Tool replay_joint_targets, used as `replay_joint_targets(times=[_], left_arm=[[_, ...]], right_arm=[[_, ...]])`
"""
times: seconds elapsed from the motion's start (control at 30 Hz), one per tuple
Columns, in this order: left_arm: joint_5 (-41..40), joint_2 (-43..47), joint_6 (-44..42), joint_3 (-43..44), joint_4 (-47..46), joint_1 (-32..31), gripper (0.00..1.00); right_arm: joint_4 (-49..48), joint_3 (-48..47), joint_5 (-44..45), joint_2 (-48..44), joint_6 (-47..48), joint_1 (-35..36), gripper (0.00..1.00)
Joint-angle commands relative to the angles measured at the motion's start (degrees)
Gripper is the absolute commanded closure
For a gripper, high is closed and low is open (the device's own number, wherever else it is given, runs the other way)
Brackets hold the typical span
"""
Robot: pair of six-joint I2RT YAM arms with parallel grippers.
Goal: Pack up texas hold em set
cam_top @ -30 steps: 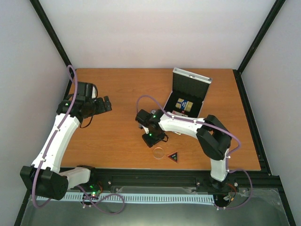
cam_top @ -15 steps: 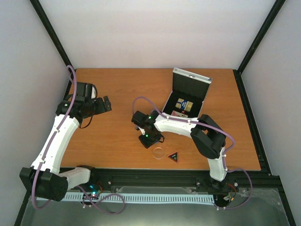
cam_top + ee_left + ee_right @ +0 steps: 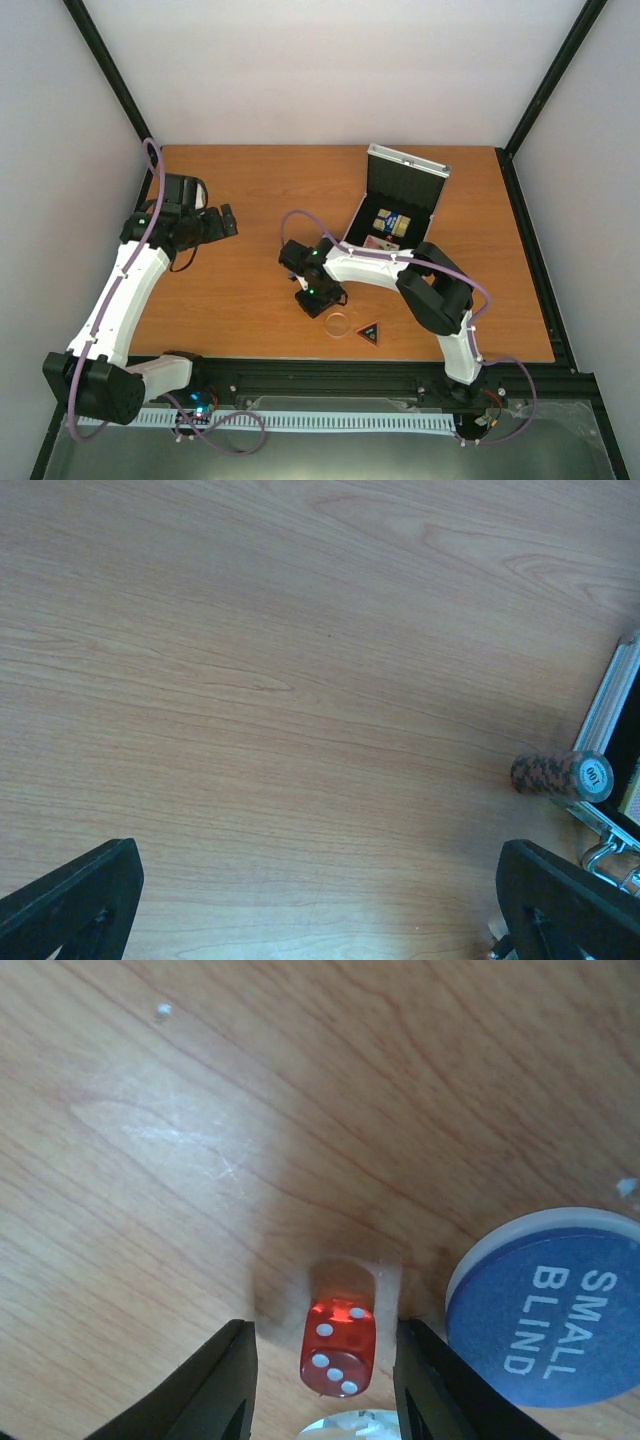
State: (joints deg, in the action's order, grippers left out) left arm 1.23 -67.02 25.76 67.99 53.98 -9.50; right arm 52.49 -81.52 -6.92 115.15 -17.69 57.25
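Note:
The silver case (image 3: 404,196) of the texas hold em set lies open at the back right, with two card decks (image 3: 392,223) on its black lining. My right gripper (image 3: 318,294) points down at mid-table. In the right wrist view its jaws are open (image 3: 322,1328) around a red die (image 3: 340,1355), with a small gap on each side. A blue chip (image 3: 550,1305) marked SMALL BLIND lies just right of the right finger. A clear disc (image 3: 338,324) and a black triangle (image 3: 369,333) lie near the front. My left gripper (image 3: 226,222) hovers open at the left, with nothing in it (image 3: 318,848).
In the left wrist view a dark cylinder of chips (image 3: 560,776) stands upright against the case's metal edge (image 3: 612,695). The case lid (image 3: 408,166) stands up at the back. Black frame rails (image 3: 300,372) run along the table's near edge.
My right gripper has come down a little over the die. The left arm has stayed where it was.

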Motion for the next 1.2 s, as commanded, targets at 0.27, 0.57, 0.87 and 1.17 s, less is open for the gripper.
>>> replay_joint_targets(times=[0.27,0.57,0.87,1.17], left_arm=[[-0.80,-0.47,-0.92,0.38,0.01,-0.26,0.00],[-0.79,-0.59,-1.07,0.31,-0.05,-0.26,0.00],[-0.51,-0.47,-0.93,0.12,-0.45,-0.26,0.00],[-0.31,-0.06,-0.86,0.12,-0.73,-0.24,0.00]], right_arm=[[-0.14,0.75,1.45,1.64,-0.96,0.71,0.71],[0.59,0.45,1.53,1.23,-0.83,0.75,0.93],[7.10,-6.43,4.33,-3.51,-0.09,0.75,0.97],[12.83,-8.71,14.39,-10.22,-0.99,-5.00,0.97]])
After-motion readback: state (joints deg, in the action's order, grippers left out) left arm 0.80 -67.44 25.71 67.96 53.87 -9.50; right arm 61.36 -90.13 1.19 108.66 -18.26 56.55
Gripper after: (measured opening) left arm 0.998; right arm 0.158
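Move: The red die lies right between the right hand's parted fingertips, its middle about 1 cm below the hand point. The small blind button is some 3 cm ahead and 3 cm right of the die, a clear disc about 3 cm back and 4 cm right, and the case's middle roughly 17 cm ahead and 15 cm right. From the left hand the die is about 11 cm back, 20 cm right and 21 cm below. The red die is pinched where it lies: the right hand settles about half a centimetre lower, hardly shifting while its half-open fingers close on the die's sides. Keeping that grip, it then rises quickly, about 8 cm, and swings some 3 cm forward, fingertips tilting outward about 10 degrees. ##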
